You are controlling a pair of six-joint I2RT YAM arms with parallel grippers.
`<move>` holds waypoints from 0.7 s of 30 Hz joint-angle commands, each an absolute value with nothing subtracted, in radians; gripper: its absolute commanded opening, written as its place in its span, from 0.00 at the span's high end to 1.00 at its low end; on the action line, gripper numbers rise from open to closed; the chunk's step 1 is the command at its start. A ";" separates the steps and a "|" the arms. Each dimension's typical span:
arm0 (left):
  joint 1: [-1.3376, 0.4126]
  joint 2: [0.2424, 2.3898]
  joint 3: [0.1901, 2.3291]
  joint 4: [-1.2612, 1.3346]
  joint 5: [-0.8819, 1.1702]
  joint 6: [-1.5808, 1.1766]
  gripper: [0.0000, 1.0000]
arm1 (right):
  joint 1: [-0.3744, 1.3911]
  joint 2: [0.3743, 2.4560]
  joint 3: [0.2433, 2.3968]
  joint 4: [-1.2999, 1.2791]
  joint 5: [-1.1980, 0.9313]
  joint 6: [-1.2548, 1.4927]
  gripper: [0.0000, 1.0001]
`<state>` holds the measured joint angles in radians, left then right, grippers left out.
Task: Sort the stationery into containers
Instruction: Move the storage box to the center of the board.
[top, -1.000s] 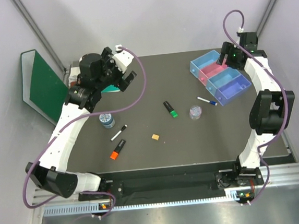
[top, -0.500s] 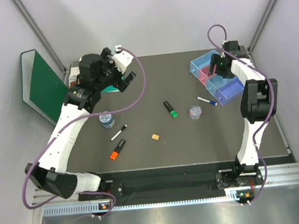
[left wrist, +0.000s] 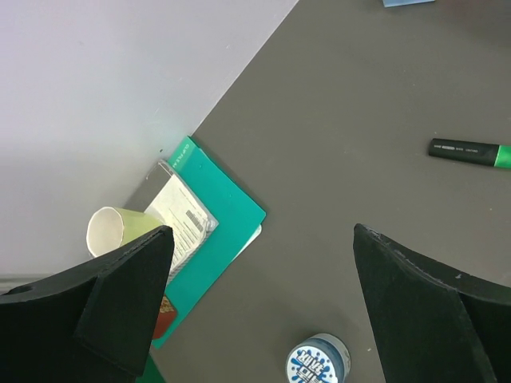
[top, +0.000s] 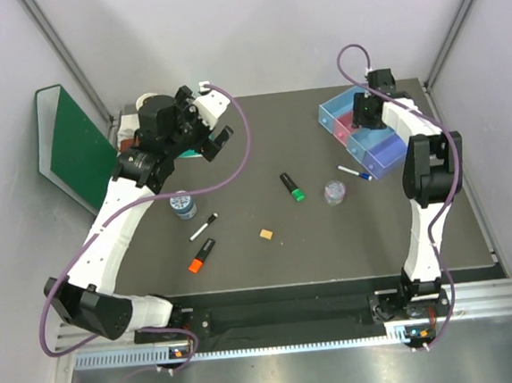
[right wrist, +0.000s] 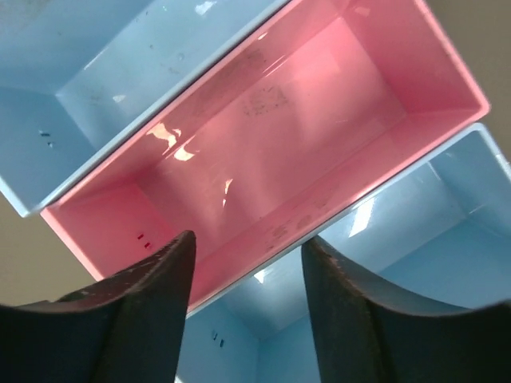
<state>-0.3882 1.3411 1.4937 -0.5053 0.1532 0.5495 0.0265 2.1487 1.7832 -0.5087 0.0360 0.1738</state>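
Note:
The containers (top: pixel 337 113) are a row of joined bins at the back right. My right gripper (top: pixel 366 112) hangs right over them. In the right wrist view my right gripper (right wrist: pixel 243 243) is open, its jaws on either side of the wall between the pink bin (right wrist: pixel 279 136) and a blue bin (right wrist: pixel 383 263). My left gripper (left wrist: pixel 262 235) is open and empty, above the blue-patterned tin (left wrist: pixel 318 361). On the table lie a green-capped highlighter (top: pixel 291 187), an orange-capped highlighter (top: pixel 201 255), two white pens (top: pixel 203 226) (top: pixel 355 173), a clear tub (top: pixel 334 192) and a tan block (top: pixel 266 234).
A green folder (left wrist: pixel 209 239) and a paper cup (left wrist: pixel 118 231) sit at the back left corner under my left arm. A larger green binder (top: pixel 73 149) leans against the left wall. One of the two light blue bins (right wrist: pixel 120 64) is at the back end.
My right gripper has swung left, still at the pink and blue bins, and its jaws have narrowed. The left arm has hardly moved.

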 commanded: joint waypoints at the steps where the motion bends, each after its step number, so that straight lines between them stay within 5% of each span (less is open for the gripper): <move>1: -0.373 1.296 1.473 -0.462 0.175 0.531 0.01 | 0.078 2.164 1.836 -0.476 0.054 0.137 0.48; 7: -0.357 1.282 1.448 -0.454 0.192 0.512 0.01 | 0.136 2.172 1.856 -0.472 0.080 0.080 0.61; 21: -0.319 1.236 1.390 -0.446 0.212 0.497 0.01 | 0.299 2.154 1.816 -0.442 0.104 -0.087 0.67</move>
<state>-0.3325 1.2808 1.4117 -0.4957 0.1936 0.5213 0.2317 2.1880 1.8343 -0.5007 0.1051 -0.0044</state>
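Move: The storage box sits right at the right hand: its middle is about 4 cm back and 3 cm below, with the wall between its pink and third compartments between the open fingers. The board's middle lies roughly 21 cm left and 14 cm back, near the green marker, 19 cm left and 16 cm back. The blue marker is some 14 cm back and 5 cm left, the clear jar 19 cm back and 10 cm left. From the left hand the box is about 12 cm ahead, 27 cm right and 30 cm below. The storage box is drawn level to the left, towards the board's middle, by the right hand, whose fingers close further about the wall between the pink compartment and the next blue one. The hand travels about 9 cm, speeding up, while its wrist turns counter-clockwise some 15 degrees and rolls left side down. The empty left hand, still open, drifts 2 cm left. ##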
